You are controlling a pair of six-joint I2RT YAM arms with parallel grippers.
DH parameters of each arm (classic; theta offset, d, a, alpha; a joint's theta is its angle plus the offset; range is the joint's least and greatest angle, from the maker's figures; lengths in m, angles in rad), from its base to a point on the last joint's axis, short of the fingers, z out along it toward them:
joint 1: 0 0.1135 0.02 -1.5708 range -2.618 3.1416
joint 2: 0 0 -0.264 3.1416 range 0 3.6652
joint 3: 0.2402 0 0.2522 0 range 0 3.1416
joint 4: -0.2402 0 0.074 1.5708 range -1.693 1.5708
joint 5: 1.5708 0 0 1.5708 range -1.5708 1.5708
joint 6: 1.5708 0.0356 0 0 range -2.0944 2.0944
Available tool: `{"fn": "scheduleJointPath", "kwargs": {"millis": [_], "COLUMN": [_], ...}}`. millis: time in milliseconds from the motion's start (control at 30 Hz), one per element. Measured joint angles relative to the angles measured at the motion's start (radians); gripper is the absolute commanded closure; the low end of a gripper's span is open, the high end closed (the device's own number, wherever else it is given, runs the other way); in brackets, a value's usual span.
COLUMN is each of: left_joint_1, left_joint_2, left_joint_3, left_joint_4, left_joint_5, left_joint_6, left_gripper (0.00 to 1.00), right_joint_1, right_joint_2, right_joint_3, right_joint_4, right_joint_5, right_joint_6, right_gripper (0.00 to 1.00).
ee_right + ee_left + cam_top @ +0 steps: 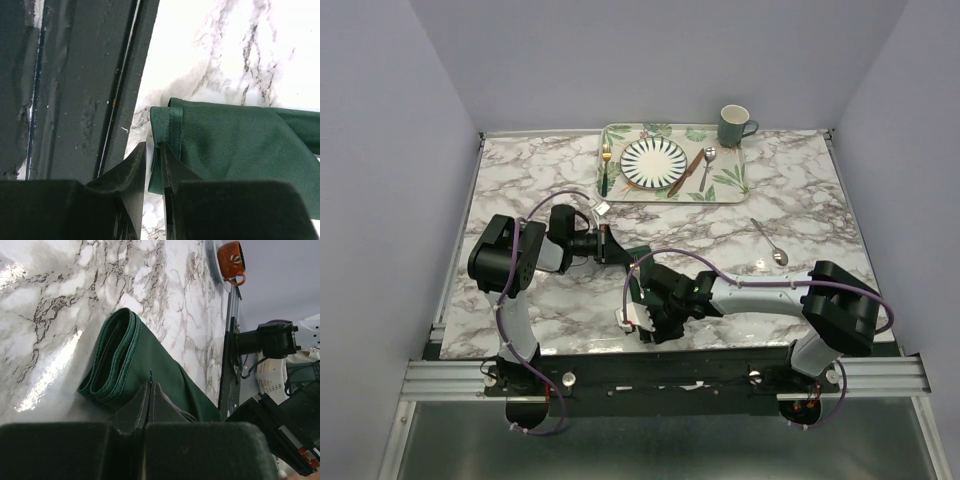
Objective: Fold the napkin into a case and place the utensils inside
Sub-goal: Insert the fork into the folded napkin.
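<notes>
The dark green napkin point(636, 262) lies folded in several layers on the marble near the front edge, between my two grippers. Its stacked hems point(117, 352) show in the left wrist view. My left gripper point(150, 383) point(612, 247) is shut, its tips resting against the cloth. My right gripper point(153, 146) point(645, 305) stands narrowly open around the napkin's hemmed corner point(167, 125); a slit of marble shows beside the cloth. The gold fork point(606, 165), the brown knife point(685, 172) and a silver spoon point(706, 168) lie on the tray.
The leaf-patterned tray point(730, 185) at the back holds a striped plate point(654, 162). A teal mug point(734, 125) stands at its right corner. A second spoon point(769, 242) lies on the marble to the right. The black front rail point(75, 90) runs close to the right gripper.
</notes>
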Motion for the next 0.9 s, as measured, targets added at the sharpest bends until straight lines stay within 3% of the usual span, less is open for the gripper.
{"fn": "scheduleJointPath", "kwargs": {"millis": [633, 733, 900], "left_joint_1": [-0.02, -0.024, -0.026], "left_joint_2": [-0.056, -0.059, -0.067], "left_joint_3": [-0.059, -0.066, -0.066], "left_joint_4": [-0.117, -0.125, -0.146], "left_joint_5": [0.019, 0.019, 0.018], "left_joint_6": [0.089, 0.095, 0.112], "left_gripper": [0.98, 0.89, 0.64], "right_joint_1": [0.0, 0.0, 0.0], "right_joint_2": [0.0, 0.0, 0.0], "right_joint_3": [0.0, 0.0, 0.0], "right_joint_4": [0.026, 0.03, 0.032], "right_joint_5": [0.041, 0.047, 0.048], "right_joint_6": [0.02, 0.027, 0.034], "right_gripper": [0.74, 0.74, 0.71]}}
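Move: The left hand holds the silver fork by its tined end, low over the folded napkin, and the mouth of the napkin's pocket lies about 6 cm back and 2 cm to its right, a centimetre lower. The napkin's far end is some 4 cm ahead and 2 cm right, its near end roughly 19 cm back and 6 cm right. From the right hand, already at that near end, the pocket mouth is about 11 cm ahead and 3 cm left. With the fork still pinched handle first towards the pocket, the left hand draws straight back along the napkin by about 4 cm, sinking a centimetre and hardly turning, then slows and opens its fingers about a quarter to free the tined end. The right hand keeps the near end of the napkin between its fingers at an unchanged opening and creeps forward about 1 cm to meet it. ##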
